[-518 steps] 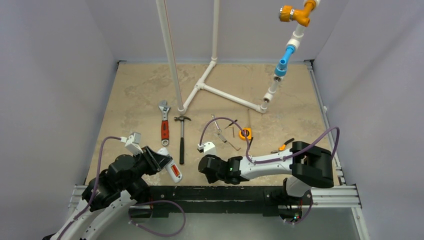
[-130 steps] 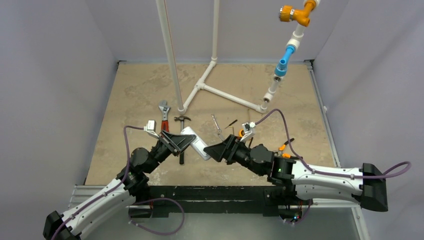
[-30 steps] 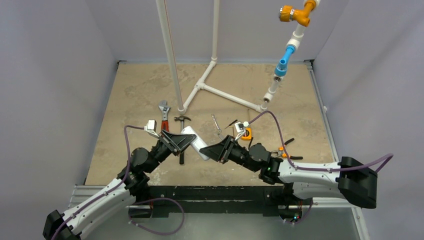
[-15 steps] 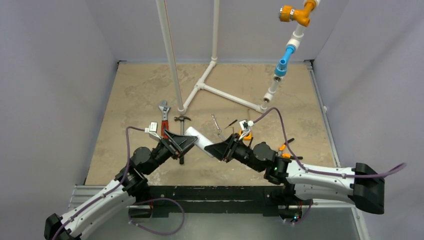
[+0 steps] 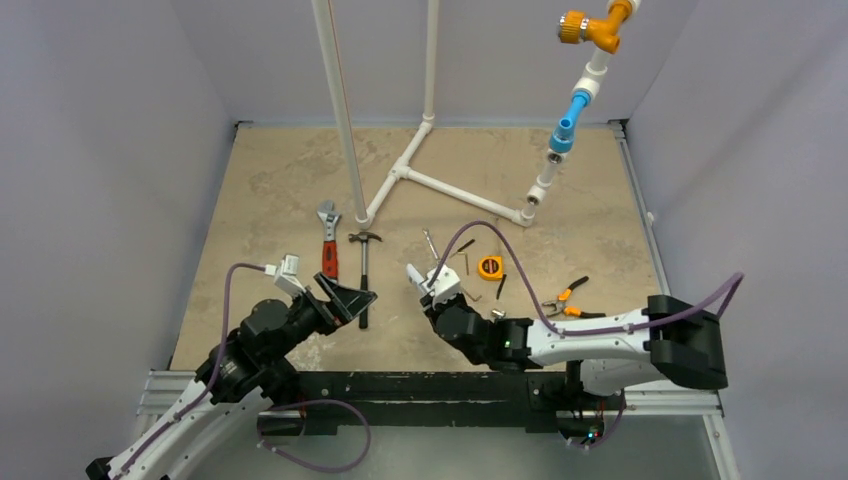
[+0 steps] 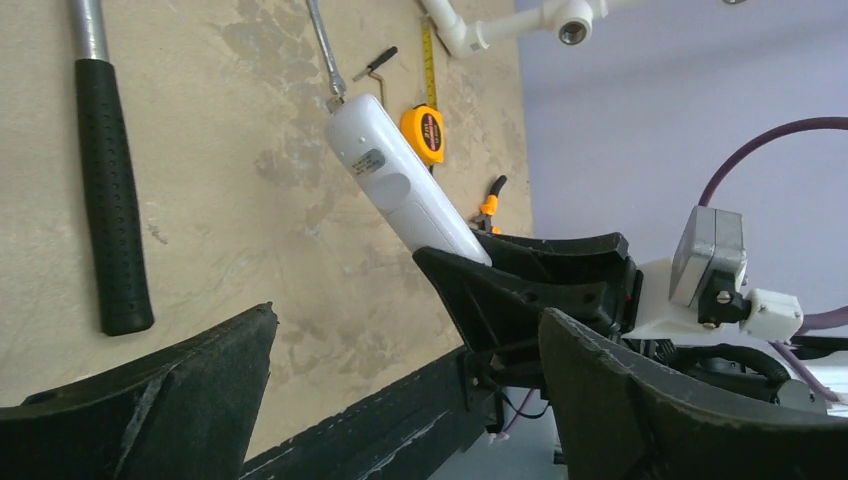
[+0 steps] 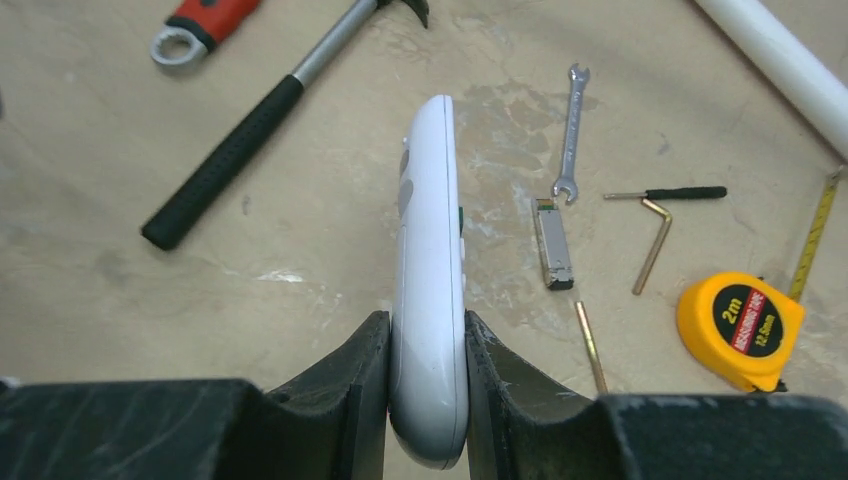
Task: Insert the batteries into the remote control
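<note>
The remote control is a slim white handset, held on edge by its near end above the table. My right gripper is shut on it, one black finger on each flat side. The left wrist view shows the remote control slanting up out of the right gripper's black fingers, its plain back towards me. My left gripper is open with nothing between its fingers, a short way left of the remote. From above, the left gripper and right gripper face each other. No batteries are in view.
On the table lie a black-handled hammer, a red-handled wrench, an orange tape measure, orange pliers, a small spanner and a hex key. A white pipe frame stands at the back.
My left gripper has let go of the remote, opened wide and drawn back to the near left. The right gripper has kept hold of the remote and swung it to the right.
</note>
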`<action>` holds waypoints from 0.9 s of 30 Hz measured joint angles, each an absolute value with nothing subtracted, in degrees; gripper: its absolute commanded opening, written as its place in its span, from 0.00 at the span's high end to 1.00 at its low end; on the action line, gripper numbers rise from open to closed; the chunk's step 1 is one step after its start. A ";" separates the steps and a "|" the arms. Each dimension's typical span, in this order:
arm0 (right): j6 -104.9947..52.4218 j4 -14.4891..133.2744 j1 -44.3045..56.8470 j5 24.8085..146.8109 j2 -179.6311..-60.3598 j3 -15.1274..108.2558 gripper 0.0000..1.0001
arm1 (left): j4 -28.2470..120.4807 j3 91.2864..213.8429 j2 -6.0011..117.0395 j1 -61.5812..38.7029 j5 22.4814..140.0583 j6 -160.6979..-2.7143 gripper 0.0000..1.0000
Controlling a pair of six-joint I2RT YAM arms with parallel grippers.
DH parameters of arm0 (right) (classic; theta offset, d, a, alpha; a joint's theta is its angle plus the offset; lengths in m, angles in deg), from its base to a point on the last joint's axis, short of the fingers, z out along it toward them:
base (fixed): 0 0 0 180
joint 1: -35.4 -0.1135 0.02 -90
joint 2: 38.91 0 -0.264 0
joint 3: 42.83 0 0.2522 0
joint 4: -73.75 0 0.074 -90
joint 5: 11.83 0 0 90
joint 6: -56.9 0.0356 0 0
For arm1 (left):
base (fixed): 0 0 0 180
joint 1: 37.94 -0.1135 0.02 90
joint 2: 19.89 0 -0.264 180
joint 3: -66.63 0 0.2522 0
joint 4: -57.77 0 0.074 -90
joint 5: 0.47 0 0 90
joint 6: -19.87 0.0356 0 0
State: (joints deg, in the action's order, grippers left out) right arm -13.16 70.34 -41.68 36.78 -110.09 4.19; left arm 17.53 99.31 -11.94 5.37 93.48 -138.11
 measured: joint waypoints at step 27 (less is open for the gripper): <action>-29.09 80.96 -48.08 22.36 -135.31 5.45 0.63 | 11.76 100.34 -12.49 5.37 94.48 -133.46 0.01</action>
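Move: Straight below the right hand, which holds the remote control, is its set-down spot: bare table some 10 cm down. At table height from this hand, the metal module is about 9 cm ahead and 3 cm right, the brass rod 5 cm ahead and 8 cm right, the tape measure 10 cm ahead and 13 cm right, the hammer 7 cm ahead and 15 cm left. From the left hand, the spot is about 3 cm ahead, 15 cm right and 15 cm below. Lowering the remote control almost straight down by about 8 cm towards the bare table left of the metal module, the right hand rolls some 30 degrees, its left side dipping. The descent is mostly done after two thirds of the way; at the very end the fingers begin to part slightly, one coming clear of the remote. ##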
